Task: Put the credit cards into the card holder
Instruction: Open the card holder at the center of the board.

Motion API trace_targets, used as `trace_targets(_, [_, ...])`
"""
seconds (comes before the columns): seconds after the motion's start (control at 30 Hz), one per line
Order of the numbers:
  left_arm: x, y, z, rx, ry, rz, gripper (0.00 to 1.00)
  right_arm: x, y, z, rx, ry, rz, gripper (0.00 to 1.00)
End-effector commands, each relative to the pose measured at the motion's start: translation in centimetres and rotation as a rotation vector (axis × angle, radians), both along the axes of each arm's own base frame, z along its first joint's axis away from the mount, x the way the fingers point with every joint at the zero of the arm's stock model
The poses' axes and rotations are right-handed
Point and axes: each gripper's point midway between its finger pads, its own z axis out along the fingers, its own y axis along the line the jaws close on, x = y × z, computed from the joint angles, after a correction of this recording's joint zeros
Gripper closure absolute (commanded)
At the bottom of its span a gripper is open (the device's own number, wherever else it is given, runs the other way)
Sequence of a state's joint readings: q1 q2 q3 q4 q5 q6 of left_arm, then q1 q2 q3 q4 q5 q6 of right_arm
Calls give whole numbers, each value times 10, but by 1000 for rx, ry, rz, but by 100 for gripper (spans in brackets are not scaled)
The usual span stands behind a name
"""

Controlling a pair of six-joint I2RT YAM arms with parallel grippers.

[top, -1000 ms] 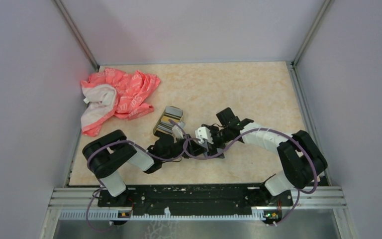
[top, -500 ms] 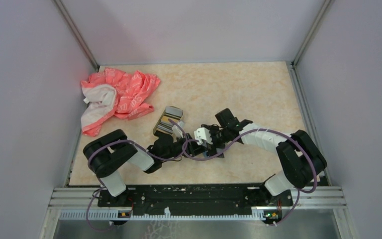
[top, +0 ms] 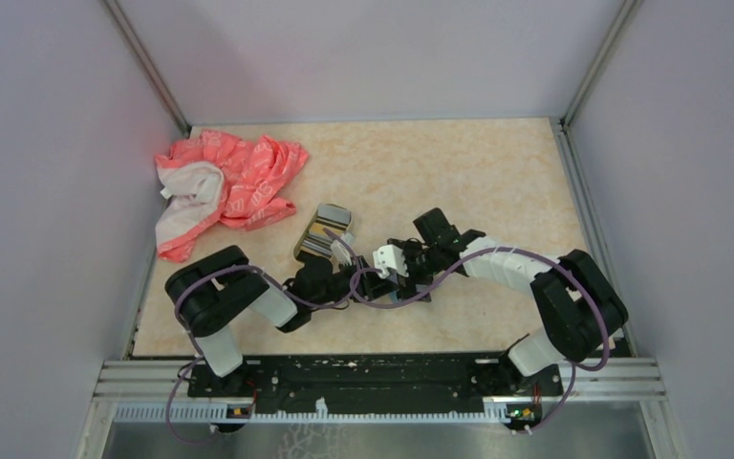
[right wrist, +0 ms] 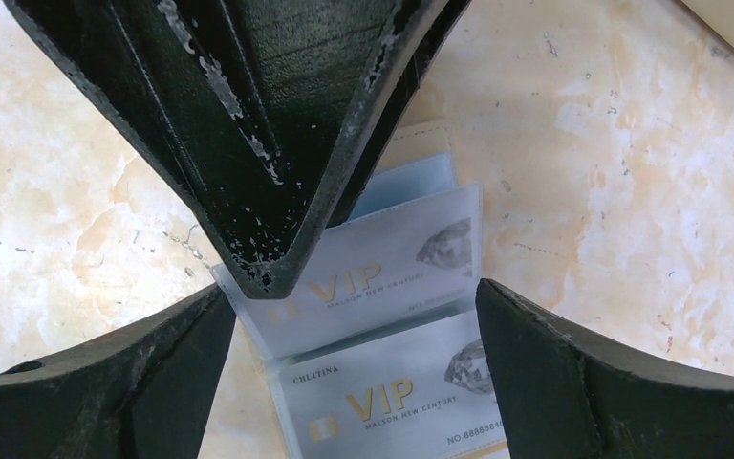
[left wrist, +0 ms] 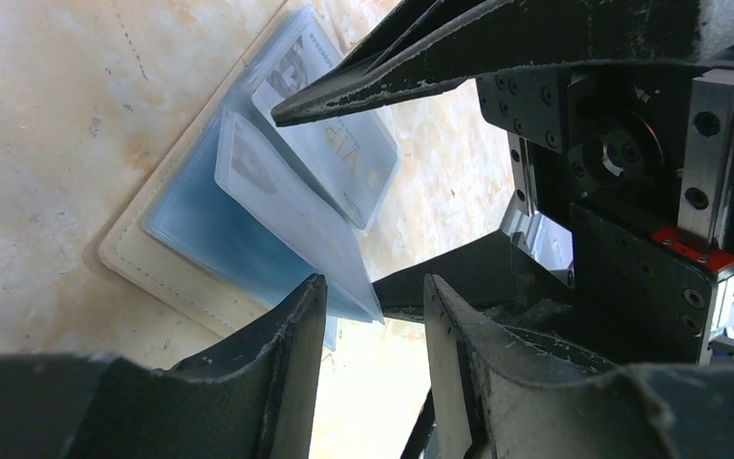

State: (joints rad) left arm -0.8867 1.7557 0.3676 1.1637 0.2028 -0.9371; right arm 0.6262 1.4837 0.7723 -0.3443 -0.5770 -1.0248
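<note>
The credit cards lie fanned in a stack on the table: a tan card (left wrist: pixel 143 263) at the bottom, a pale blue card (left wrist: pixel 201 229) on it, and silvery VIP cards (right wrist: pixel 382 273) on top. My right gripper (right wrist: pixel 356 306) is open, its fingers wide on either side of the VIP cards and low over them. My left gripper (left wrist: pixel 375 287) faces it, jaws partly apart and gripping nothing. A card corner pokes just between its tips. The card holder (top: pixel 327 229), a small tin with striped card edges showing, sits left of and beyond both grippers.
A crumpled pink and white cloth (top: pixel 225 186) lies at the back left of the table. Grey walls close in the table on three sides. Both arms meet low near the table's middle, with purple cables looping over them.
The right gripper's jaws have narrowed a little around the cards. The left arm's elbow has shifted slightly right. The cards and the card holder have not moved.
</note>
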Motion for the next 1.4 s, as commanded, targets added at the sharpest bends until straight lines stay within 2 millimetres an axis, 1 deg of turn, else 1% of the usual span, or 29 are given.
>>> trace_targets(0.0, [4,-7,12,-56,-23,-21,51,6,6,18,61,-27,2,5])
trace_targets(0.23, [4,-11,23,-140,-37,-37,51,9,0,37,123,-13,-9,2])
trace_targets(0.4, [6,-15,27,-188,-33,-53,51,11,-7,45,139,0,-10,1])
trace_targets(0.53, [9,-22,24,-191,-19,-65,51,14,-11,51,155,5,-19,1])
trace_targets(0.67, [15,-33,22,-188,-9,-85,51,17,-18,59,176,13,-31,1])
trace_targets(0.87, [25,-49,16,-161,-4,-109,52,31,-36,88,253,-18,-89,1])
trace_targets(1.0, [32,-60,12,-139,-4,-122,51,42,-51,101,275,-47,-139,1])
trace_targets(1.13, [39,-67,1,-96,4,-124,51,49,-58,108,276,-47,-181,2])
trace_targets(1.23, [45,-71,-13,-47,17,-121,51,48,-58,111,292,-44,-177,2])
trace_targets(1.3, [51,-73,-20,-14,12,-112,52,46,-57,113,304,-41,-170,5])
trace_targets(1.37, [56,-73,-21,19,-12,-103,53,43,-56,114,312,-42,-150,9])
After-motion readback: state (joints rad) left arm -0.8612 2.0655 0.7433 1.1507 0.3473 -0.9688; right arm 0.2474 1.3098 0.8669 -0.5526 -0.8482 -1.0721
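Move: The card holder's raised page, half lifted with its VIP card, stands roughly 3 cm ahead of the left fingers, 2 cm to their right and 2 cm lower; the flat VIP page lies about 4 cm farther right of it. The card tray is some 11 cm ahead and 14 cm to the left of the left hand. From the right hand the raised page is right between the spread fingertips, about 1 cm below. The raised page is carried over to the right by the left hand's half-open fingers, which start at its near edge, travel some 7 cm right and 5 cm forward, arch up a little and then sink about 2 cm onto the turned pages. Meanwhile the right hand, fingers still wide open, backs off the page, rising about 8 cm and going some 6 cm right and 4 cm forward. ##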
